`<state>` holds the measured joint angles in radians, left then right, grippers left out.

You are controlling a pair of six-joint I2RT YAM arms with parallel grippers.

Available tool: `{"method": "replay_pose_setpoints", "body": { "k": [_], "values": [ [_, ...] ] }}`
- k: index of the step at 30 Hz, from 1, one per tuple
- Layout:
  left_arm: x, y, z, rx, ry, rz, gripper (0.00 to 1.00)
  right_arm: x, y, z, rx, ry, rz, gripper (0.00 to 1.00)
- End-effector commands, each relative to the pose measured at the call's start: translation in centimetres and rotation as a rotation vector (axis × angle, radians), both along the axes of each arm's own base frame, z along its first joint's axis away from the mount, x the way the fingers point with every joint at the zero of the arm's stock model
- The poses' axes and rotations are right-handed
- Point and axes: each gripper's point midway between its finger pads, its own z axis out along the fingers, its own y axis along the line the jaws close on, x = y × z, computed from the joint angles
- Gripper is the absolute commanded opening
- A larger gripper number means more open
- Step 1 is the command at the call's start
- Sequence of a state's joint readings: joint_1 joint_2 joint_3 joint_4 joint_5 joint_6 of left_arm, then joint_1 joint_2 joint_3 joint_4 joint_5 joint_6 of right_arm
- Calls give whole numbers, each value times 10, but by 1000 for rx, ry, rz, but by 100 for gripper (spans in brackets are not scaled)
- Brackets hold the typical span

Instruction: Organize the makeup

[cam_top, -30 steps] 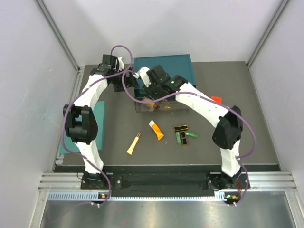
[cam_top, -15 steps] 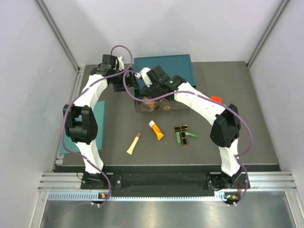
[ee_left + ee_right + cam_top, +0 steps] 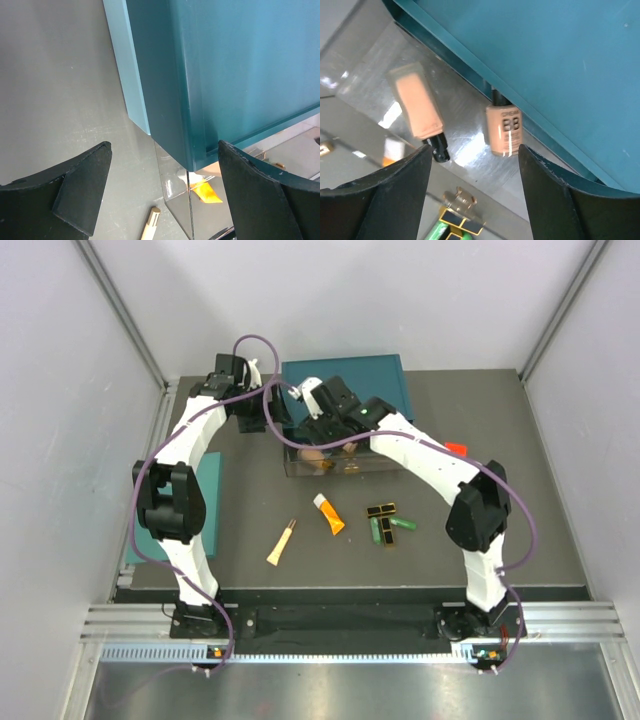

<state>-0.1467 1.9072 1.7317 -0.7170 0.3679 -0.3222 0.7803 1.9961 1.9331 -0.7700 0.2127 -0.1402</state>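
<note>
A tan bottle with a black cap and a BB cream tube lie in the clear drawer, pulled out from the teal cabinet. My right gripper hangs open just above them, holding nothing. My left gripper is open at the cabinet's left front corner, empty. On the table lie the cream slim tube, the orange-white tube, two green sticks and black-and-gold flat cases.
A small red cube sits right of the drawer. A flat teal panel lies by the left arm. Grey walls close in the table on three sides.
My right gripper's jaws have spread wider, and the tan bottle now lies loose in the clear drawer. The left arm has not moved.
</note>
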Motion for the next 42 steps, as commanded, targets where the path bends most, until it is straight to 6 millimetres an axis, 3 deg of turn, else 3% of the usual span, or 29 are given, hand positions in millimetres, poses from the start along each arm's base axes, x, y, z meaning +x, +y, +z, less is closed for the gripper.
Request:
{"method": "replay_pose_setpoints", "body": {
  "k": [1,4,8,12,17,28,38,41,42],
  "values": [
    [2,0,8,10,-16,-5,91,-19,9,88,242,-96,32,66],
    [2,0,5,10,-10,-6,91,-49,21,82,294,-35,108,58],
    [3,0,4,8,-10,-4,91,-95,27,33,228,92,202,53],
    [2,0,4,12,-8,-4,91,-136,38,-4,226,161,270,53],
    [2,3,1,20,-5,-2,91,-163,34,-52,177,257,291,52],
    [-1,3,-5,22,12,-3,91,-161,29,-126,51,323,248,54],
    [-3,5,-4,30,8,-4,92,-146,18,-161,-63,305,171,52],
    [-2,5,-4,30,8,-4,92,-149,16,-169,-83,331,175,37],
    [-2,5,-4,30,8,-4,92,-149,17,-169,-79,331,179,25]
  ]
}}
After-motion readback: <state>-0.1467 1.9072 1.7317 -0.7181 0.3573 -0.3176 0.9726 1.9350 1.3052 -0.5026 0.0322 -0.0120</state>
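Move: The orange tube lies on the table some 12 cm back from the right hand, level with it sideways and about 18 cm below. The gold-capped tube is 11 cm to the left of the orange one and 7 cm nearer the base; the black-gold compacts are about 13 cm to its right. The bottle in the clear drawer is almost under the hand, 2 cm ahead and 14 cm down. From the left hand, the orange tube is about 19 cm back, 14 cm right and 16 cm below. The orange tube is what the empty right hand comes down to: from over the drawer the hand lifts about 5 cm, sweeps back some 17 cm, then sinks to near table height, easing slightly forward. The fingers tip some 20 degrees steeper and narrow from well open to under half, ending at the tube's flat tail end. ##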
